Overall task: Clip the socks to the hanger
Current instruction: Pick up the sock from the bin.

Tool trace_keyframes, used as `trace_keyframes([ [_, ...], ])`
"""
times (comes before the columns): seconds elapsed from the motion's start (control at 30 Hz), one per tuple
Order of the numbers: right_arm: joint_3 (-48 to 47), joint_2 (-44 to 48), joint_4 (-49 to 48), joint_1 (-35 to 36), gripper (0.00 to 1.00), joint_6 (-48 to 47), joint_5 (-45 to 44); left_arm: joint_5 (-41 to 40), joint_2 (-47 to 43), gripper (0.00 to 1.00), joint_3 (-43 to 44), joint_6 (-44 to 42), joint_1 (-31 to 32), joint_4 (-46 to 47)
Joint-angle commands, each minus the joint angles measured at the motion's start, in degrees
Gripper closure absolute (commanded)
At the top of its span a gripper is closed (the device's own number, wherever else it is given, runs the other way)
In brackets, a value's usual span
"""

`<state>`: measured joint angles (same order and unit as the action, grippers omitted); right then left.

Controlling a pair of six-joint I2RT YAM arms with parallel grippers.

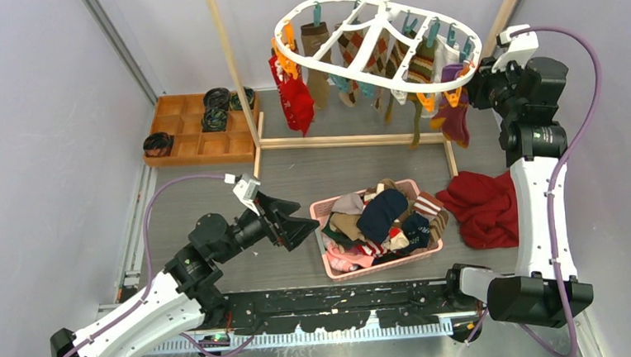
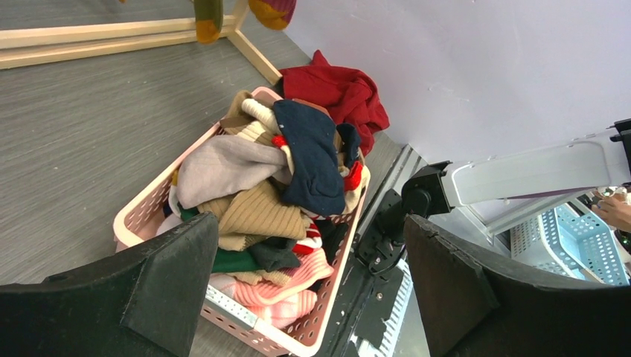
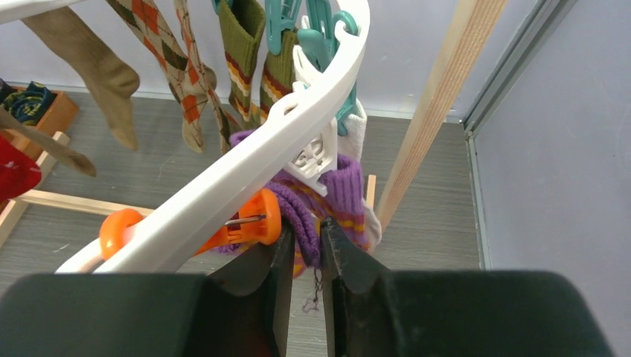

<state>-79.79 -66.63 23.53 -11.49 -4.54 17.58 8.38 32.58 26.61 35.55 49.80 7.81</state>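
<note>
The white oval hanger hangs from the rack with several socks clipped under it. At its right end, my right gripper holds a purple striped sock. In the right wrist view the narrow jaws pinch that purple sock just under the ring, beside an orange peg. More loose socks are heaped in a pink basket. My left gripper hovers at the basket's left side, wide open and holding nothing, above the heap.
A red cloth lies right of the basket. A wooden tray with black rolls sits at the back left. The rack's wooden posts and base rail frame the hanger. One post stands close behind the purple sock.
</note>
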Motion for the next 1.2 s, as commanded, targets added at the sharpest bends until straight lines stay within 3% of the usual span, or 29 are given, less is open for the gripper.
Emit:
trace_keyframes([
  [0.0, -0.7, 0.1, -4.1, -0.3, 0.74, -2.3, -1.2, -1.0, -0.9, 0.05, -0.7, 0.0, -0.1, 0.5],
  [0.5, 11.7, 6.0, -3.9, -2.6, 0.63, -2.5, 5.5, -0.3, -0.8, 0.05, -1.7, 1.8, -0.1, 2.0],
  [1.17, 19.2, 17.7, 3.3, -5.9, 0.42, -0.6, 15.8, 0.1, -0.2, 0.04, -3.7, 3.2, -0.1, 3.4],
])
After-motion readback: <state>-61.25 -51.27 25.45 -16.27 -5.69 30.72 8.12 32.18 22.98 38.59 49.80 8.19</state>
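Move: The navy sock on top of the bin lies about 21 cm to the right hand's left, 15 cm back and nearly 30 cm below. Close beside that hand, the orange clip is about 3 cm left and 2 cm up, and the hanging purple sock's body about 8 cm below, slightly left and ahead. From the left hand, the navy sock is some 19 cm right, 7 cm ahead and 16 cm down; the grey sock is about 11 cm right and 10 cm ahead, equally low. Open the right fingers from nearly shut to a bit over half, freeing them from the purple sock's cuff by the orange clip. Sink the right hand about 6.5 cm, then draw it back some 7 cm and slightly left, away from the hanger and towards the bin. Keep the left gripper wide open and ease it down about 2.5 cm beside the bin. ##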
